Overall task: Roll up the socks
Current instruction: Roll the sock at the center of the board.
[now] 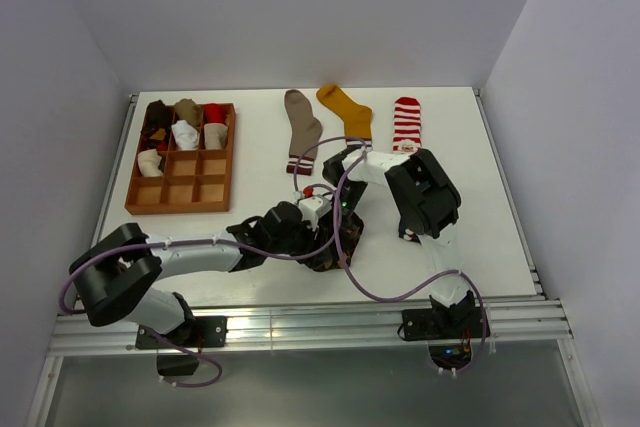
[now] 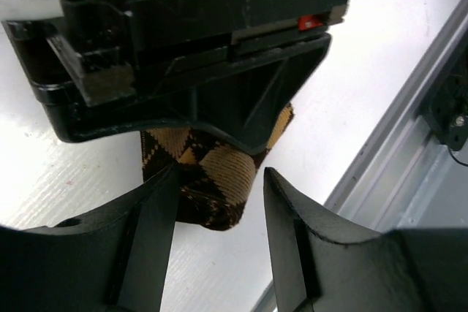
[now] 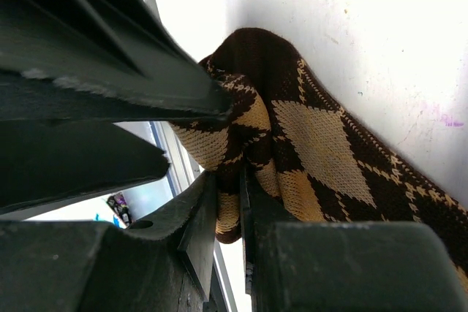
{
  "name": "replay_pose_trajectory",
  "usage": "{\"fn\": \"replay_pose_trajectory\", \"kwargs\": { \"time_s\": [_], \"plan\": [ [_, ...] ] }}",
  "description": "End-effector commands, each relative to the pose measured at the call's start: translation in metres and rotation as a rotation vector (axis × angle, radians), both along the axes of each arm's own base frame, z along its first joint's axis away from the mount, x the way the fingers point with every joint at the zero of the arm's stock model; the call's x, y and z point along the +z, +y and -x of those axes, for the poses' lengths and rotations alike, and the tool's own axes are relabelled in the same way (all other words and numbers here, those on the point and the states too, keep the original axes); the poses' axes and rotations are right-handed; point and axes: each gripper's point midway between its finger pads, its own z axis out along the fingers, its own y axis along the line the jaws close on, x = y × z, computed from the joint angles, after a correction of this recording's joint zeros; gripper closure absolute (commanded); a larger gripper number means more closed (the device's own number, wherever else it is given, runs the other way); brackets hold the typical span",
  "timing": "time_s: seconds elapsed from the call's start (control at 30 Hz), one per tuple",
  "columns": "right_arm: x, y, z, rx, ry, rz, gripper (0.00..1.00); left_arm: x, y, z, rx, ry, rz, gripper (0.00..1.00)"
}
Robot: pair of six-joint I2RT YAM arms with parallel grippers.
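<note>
A brown argyle sock (image 1: 338, 243) lies bunched on the white table near the front middle, where both arms meet. My right gripper (image 3: 228, 213) is shut on a fold of the argyle sock (image 3: 314, 144); the rest trails off to the right on the table. My left gripper (image 2: 219, 206) is open. The sock's rolled end (image 2: 216, 180) sits between the tips, against the left finger (image 2: 150, 239), with a gap to the right finger (image 2: 292, 231). The right gripper's black body (image 2: 190, 49) hangs just above it.
Three flat socks lie at the back: taupe (image 1: 300, 127), mustard yellow (image 1: 347, 110) and red-white striped (image 1: 406, 125). A wooden grid tray (image 1: 183, 197) at the left holds several rolled socks. The table's metal front rail (image 2: 409, 144) runs close to the grippers.
</note>
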Motion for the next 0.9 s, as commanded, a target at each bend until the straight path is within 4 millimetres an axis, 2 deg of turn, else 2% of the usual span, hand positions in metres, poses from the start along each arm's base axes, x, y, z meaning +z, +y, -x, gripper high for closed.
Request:
{"fn": "replay_pose_trajectory", "kwargs": {
  "time_s": [0.0,0.1,0.27,0.4,0.5,0.53,0.7,0.87],
  "plan": [
    [-0.030,-0.014,-0.017,0.058,-0.097,0.068,0.78,0.001,-0.006,-0.013,0.022,-0.061,0.002,0.46],
    [-0.030,-0.014,-0.018,0.055,-0.102,0.068,0.78,-0.009,-0.007,-0.014,0.023,-0.047,-0.023,0.47],
    [-0.031,-0.014,-0.019,0.047,-0.114,0.069,0.78,-0.022,-0.011,-0.015,0.036,-0.010,-0.045,0.58],
    [-0.032,-0.014,-0.024,0.028,-0.154,0.071,0.77,-0.023,-0.012,-0.013,0.048,0.020,-0.048,0.78],
    [-0.032,-0.012,-0.029,0.002,-0.198,0.073,0.71,-0.029,-0.012,-0.010,0.055,0.050,-0.082,0.97],
    [-0.032,-0.012,-0.031,-0.006,-0.209,0.071,0.66,-0.028,-0.013,-0.011,0.060,0.051,-0.089,1.00],
    [-0.020,-0.009,-0.046,-0.087,-0.284,0.043,0.53,-0.039,-0.011,-0.005,0.085,0.076,-0.153,1.00],
    [-0.005,-0.014,-0.065,-0.175,-0.317,0.009,0.50,-0.047,-0.010,-0.002,0.100,0.098,-0.171,1.00]
  ]
}}
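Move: The argyle sock's bunched roll lies just under the open left fingers, about 2 cm below, 1 cm ahead and 2 cm to the right; the right fingertips still pinch the same roll, right at their hand point. From the left hand, the navy sock lies roughly 22 cm to the right and 10 cm farther out, and the taupe sock some 31 cm ahead and 6 cm to the left, both about 5 cm lower. Left fingers pinch the argyle sock's roll beside the right fingertips: the left hand first sinks about 2 cm onto it, closes fully, then draws some 2 cm to the right with the sock held. Once that grip is forming, the right fingers open to about half and ease off rightward, finishing with a quicker slide forward, about 2.5 cm in all. ##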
